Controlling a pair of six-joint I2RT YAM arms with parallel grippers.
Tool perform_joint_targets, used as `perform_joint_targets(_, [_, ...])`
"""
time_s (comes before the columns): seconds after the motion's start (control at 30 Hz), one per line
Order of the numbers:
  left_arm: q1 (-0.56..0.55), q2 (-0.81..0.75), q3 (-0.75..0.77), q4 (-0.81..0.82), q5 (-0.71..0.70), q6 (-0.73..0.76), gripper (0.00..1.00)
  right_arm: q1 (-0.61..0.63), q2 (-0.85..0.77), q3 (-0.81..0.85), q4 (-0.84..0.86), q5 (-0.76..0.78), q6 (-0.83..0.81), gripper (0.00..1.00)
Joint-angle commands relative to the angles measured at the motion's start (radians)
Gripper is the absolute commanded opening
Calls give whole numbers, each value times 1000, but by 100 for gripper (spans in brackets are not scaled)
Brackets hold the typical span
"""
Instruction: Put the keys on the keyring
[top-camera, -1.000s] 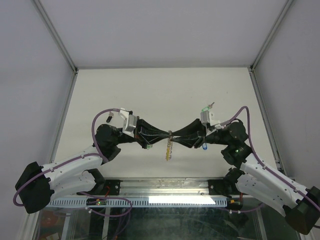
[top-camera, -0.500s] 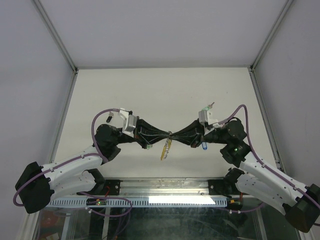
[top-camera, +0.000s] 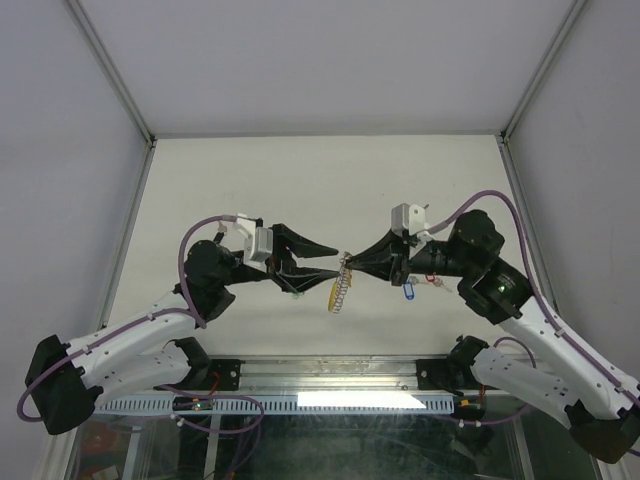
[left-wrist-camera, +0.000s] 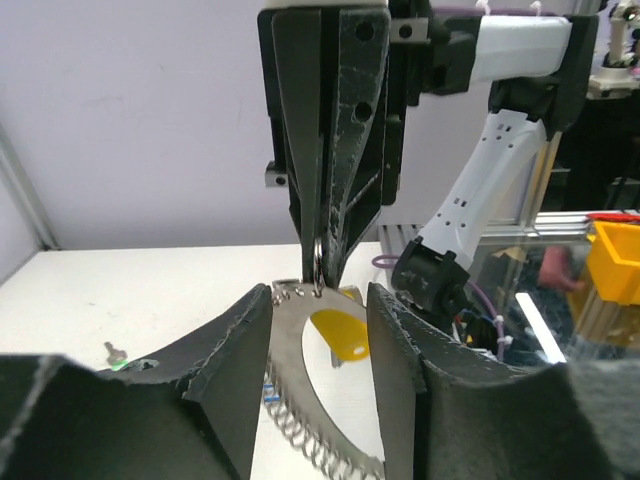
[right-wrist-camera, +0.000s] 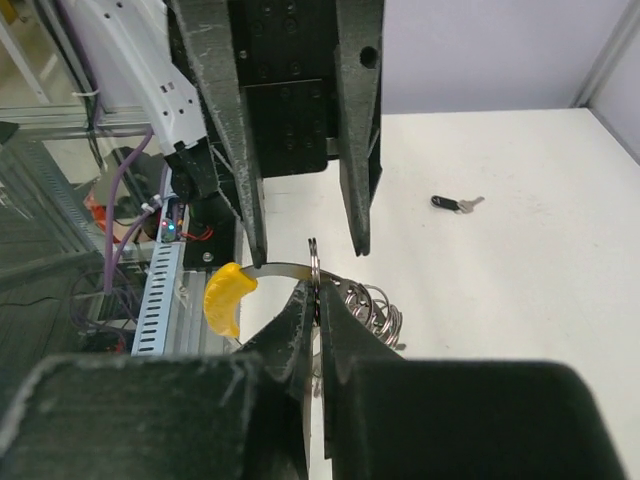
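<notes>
The keyring (top-camera: 340, 285), a flat silvery band with wire coils and a yellow segment (top-camera: 333, 297), hangs above the table. My right gripper (top-camera: 348, 262) is shut on it at a small wire loop (right-wrist-camera: 315, 262) on the band. My left gripper (top-camera: 333, 260) stands open, its fingers (left-wrist-camera: 235, 345) either side of the band (left-wrist-camera: 290, 345) without clamping it. Keys lie on the table: a green-tagged one (top-camera: 297, 293) below the left gripper, a blue-tagged one (top-camera: 408, 291) and a red-tagged one (top-camera: 437, 281) below the right arm, and a black-tagged one (right-wrist-camera: 455, 203) farther back.
The white tabletop (top-camera: 300, 180) is bounded by grey walls with metal corner rails (top-camera: 110, 70). An aluminium frame (top-camera: 330, 375) with cables runs along the near edge by the arm bases.
My left gripper has opened and let go of the keyring. The right gripper has closed fully on it, and the right arm has risen and shifted slightly right.
</notes>
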Motion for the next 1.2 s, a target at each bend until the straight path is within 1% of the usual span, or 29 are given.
perform_joint_targets(0.0, [-10, -44, 104, -235, -54, 168, 43, 20, 43, 194, -353, 134, -140, 0])
perform_joint_targets(0.17, [-11, -34, 174, -432, -84, 290, 43, 90, 122, 318, -589, 279, -197, 0])
perform_joint_targets(0.37, [-10, -5, 230, -583, -37, 395, 41, 174, 194, 438, -726, 390, -224, 0])
perform_joint_targets(0.53, [-10, 19, 261, -647, 25, 452, 39, 218, 245, 504, -788, 432, -236, 0])
perform_joint_targets(0.77, [-10, 43, 297, -682, 129, 473, 38, 278, 309, 557, -845, 509, -245, 0])
perform_joint_targets(0.9, [-10, 34, 296, -687, 140, 475, 38, 305, 326, 569, -864, 553, -242, 0])
perform_joint_targets(1.17, [-10, 32, 295, -705, 129, 480, 38, 347, 338, 589, -845, 581, -225, 0])
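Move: The keyring hangs from the right fingertips, its middle about 3 cm back, 4 cm below and level sideways; from the left hand its middle lies 3 cm back, 2 cm right and 4 cm below. On the table, some 25 cm under the right hand, the blue-tagged key lies about 5 cm ahead and 14 cm right, and the left green-tagged key 5 cm ahead and 12 cm left. Left stays open, right keeps pinching the keyring as both sink about 5 cm, fingers tipping down 20–40 degrees. ##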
